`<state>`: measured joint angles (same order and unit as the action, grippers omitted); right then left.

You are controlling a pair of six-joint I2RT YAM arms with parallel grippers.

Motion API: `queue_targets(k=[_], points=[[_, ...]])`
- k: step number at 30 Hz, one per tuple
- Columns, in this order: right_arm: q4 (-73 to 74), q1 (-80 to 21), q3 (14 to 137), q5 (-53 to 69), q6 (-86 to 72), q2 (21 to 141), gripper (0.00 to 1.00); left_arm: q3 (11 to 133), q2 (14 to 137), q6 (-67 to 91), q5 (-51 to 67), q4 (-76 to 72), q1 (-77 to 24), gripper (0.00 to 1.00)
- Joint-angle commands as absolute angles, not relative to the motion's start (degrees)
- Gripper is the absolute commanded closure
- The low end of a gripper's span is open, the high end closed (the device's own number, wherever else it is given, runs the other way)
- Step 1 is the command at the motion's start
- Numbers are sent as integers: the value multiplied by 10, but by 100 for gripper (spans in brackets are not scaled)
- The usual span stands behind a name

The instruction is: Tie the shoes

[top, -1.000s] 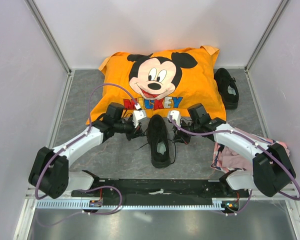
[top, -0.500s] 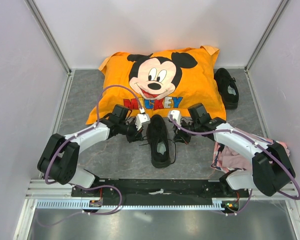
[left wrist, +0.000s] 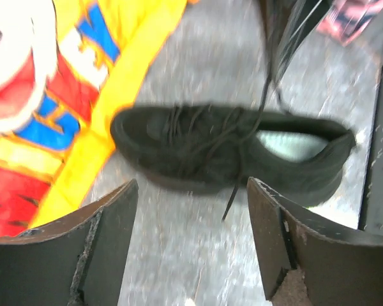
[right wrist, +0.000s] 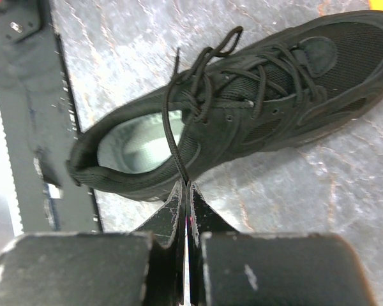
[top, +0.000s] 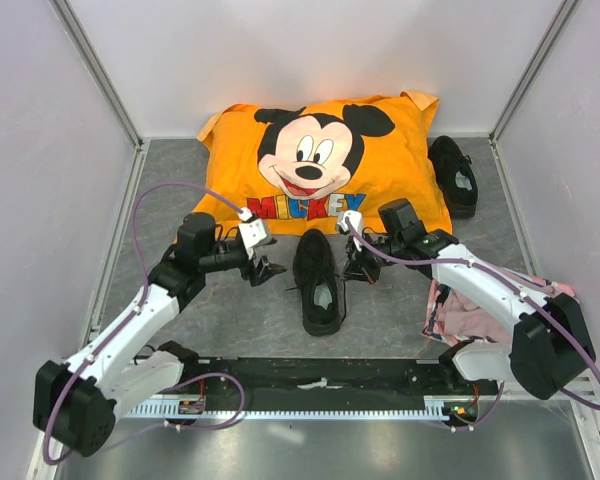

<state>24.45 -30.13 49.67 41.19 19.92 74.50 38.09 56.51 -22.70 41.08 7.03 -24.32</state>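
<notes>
One black shoe [top: 317, 280] lies on the grey table between my arms, toe toward the pillow, pale insole showing. The other shoe [top: 454, 175] rests at the back right beside the pillow. My left gripper [top: 265, 270] hovers just left of the middle shoe with its jaws wide apart and nothing between them. In the left wrist view the shoe [left wrist: 230, 150] lies beyond the fingertips and a loose lace end [left wrist: 233, 201] dangles down its side. My right gripper [right wrist: 187, 185] is shut on a thin black lace [right wrist: 172, 140] that runs up over the shoe [right wrist: 255, 121].
An orange Mickey Mouse pillow [top: 320, 165] fills the back middle, just behind the shoe's toe. A pink cloth [top: 470, 310] lies under my right arm. A black rail [top: 320, 375] runs along the near edge, and grey walls close in both sides.
My left gripper has opened, let go of the lace, and risen, staying just left of the shoe. The right gripper has stayed shut on its lace, nearly still.
</notes>
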Motion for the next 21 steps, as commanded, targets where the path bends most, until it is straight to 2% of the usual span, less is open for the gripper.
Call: queue_targets(k=[1,8,16,21], points=[[215,-300,517,451,142,732,100,360,548,-171,417,-26,-288,23],[139,-301,496,461,18,721,100,335,567,-158,329,-97,-385,31],[35,-300,459,460,-116,709,100,330,595,-172,256,-144,-442,28],[-16,-301,441,453,-168,715,100,337,617,-136,259,-148,-448,28]])
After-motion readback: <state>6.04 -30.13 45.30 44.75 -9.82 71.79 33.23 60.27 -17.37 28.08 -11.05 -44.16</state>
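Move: The shoe's lace knot lies about 10 cm to the open left hand's right, 2 cm back and some 10 cm below; the free lace end hangs about 4 cm right, 5 cm back, 15 cm down. From the right hand, pinching the other lace, the knot is roughly 6 cm left, level fore and aft, 5 cm below, and the shoe opening 4 cm left, 6 cm back, 7 cm down. Left hand, open, swings 8 cm right and back towards the knot; right lifts its pinched lace leftward, turning. ##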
